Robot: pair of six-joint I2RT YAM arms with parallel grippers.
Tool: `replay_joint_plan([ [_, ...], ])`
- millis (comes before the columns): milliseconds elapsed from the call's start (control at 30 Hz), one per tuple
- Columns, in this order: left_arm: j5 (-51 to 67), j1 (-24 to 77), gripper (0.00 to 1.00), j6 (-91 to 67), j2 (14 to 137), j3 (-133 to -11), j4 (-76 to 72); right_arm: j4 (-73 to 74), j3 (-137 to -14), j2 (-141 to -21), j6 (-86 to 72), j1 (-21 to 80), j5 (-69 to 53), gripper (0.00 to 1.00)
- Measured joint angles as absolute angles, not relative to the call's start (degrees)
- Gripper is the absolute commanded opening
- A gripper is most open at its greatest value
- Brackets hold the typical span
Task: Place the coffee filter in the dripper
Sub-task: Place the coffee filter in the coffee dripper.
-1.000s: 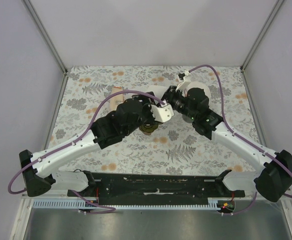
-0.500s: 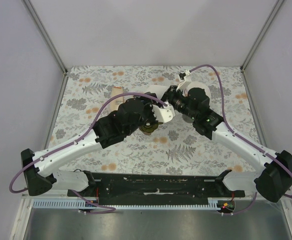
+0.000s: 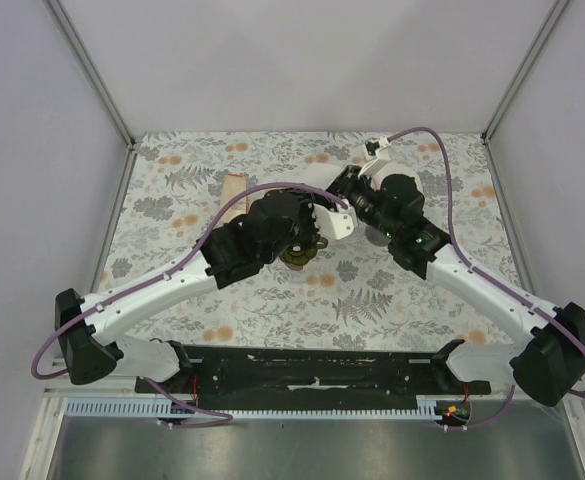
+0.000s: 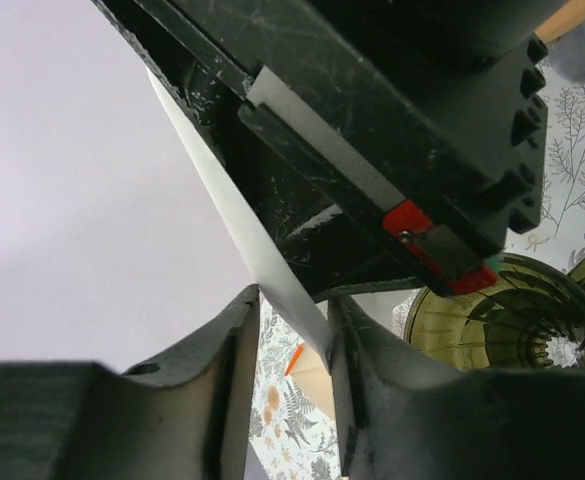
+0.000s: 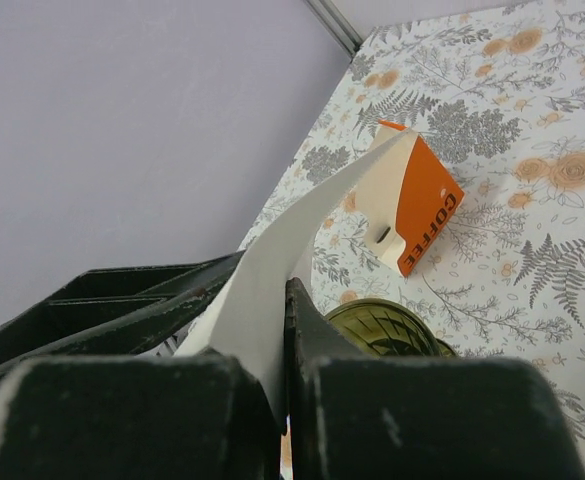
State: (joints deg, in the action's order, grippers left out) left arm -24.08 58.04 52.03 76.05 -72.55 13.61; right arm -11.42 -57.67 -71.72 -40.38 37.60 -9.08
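Observation:
The white coffee filter (image 5: 312, 210) stands pinched in my right gripper (image 5: 284, 292), which is shut on it. The filter's far edge (image 4: 232, 210) runs down between the fingers of my left gripper (image 4: 294, 300). It touches the right finger (image 4: 344, 330), with a gap still showing on the other side. The olive-green dripper (image 4: 512, 320) sits on the table just below both grippers, also visible as the dripper (image 3: 299, 256) in the top view. There the filter (image 3: 332, 222) shows as a white patch where the arms meet.
An orange and beige filter pack (image 5: 417, 210) marked COFFEE lies flat on the floral tablecloth (image 3: 402, 290), behind and left of the dripper. The same pack (image 3: 234, 186) shows at the back left in the top view. Grey walls close the sides.
My left arm has pushed forward and right toward the filter, and its jaws have narrowed around the filter's edge. The right gripper has kept its grip and barely shifted.

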Motion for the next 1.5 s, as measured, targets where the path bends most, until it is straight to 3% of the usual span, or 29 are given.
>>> replay_joint_plan([
  [133,-24.10,58.04,0.02,51.86,76.16,-73.41,14.68,-12.91,-57.67,-71.53,-40.40,37.43,-8.67,0.00],
  [600,-27.94,56.38,0.02,47.11,76.51,-78.26,14.37,-12.86,-54.61,-69.47,-40.38,36.47,-7.60,0.00],
  [633,-27.99,56.38,0.02,46.94,76.47,-78.26,14.35,-12.91,-54.61,-69.47,-40.38,36.47,-7.60,0.02],
  [800,-28.42,56.77,0.02,46.00,76.38,-78.26,14.35,-15.09,-53.30,-69.32,-40.97,36.47,-7.25,0.30],
  [1300,-30.11,61.43,0.02,46.11,74.61,-77.38,11.38,-30.79,-49.45,-68.38,-44.97,36.47,-2.42,0.46],
  [1433,-30.11,61.43,0.02,46.06,74.61,-77.38,11.40,-33.21,-48.14,-67.92,-45.47,36.47,0.16,0.43],
  [1500,-29.91,61.43,0.02,45.89,74.61,-77.38,11.49,-33.89,-48.14,-67.94,-45.52,36.47,1.21,0.28],
])
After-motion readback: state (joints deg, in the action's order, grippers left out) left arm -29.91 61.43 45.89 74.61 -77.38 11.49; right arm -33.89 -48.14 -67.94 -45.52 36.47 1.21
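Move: The filter is still pinched by the right fingers. Its edge already sits between the half-open left fingers, with its middle about 4 cm ahead of the left hand, level sideways and 1 cm above. From the left hand the dripper lies roughly 4 cm back, 5 cm left and 15 cm below, and the coffee bag some 8 cm ahead, 18 cm left and 28 cm down. For the right hand the dripper is about 3 cm back, 6 cm left and 14 cm below. Shut the left gripper on the filter's edge at once and raise it, first slightly forward and left, then back again, about 5 cm up in all, rolling its left side down a little. Ease the right hand slightly to its right, then open its fingers to just under half and lift some 5 cm while drawing farther right, left side tipping up about 15 degrees. ##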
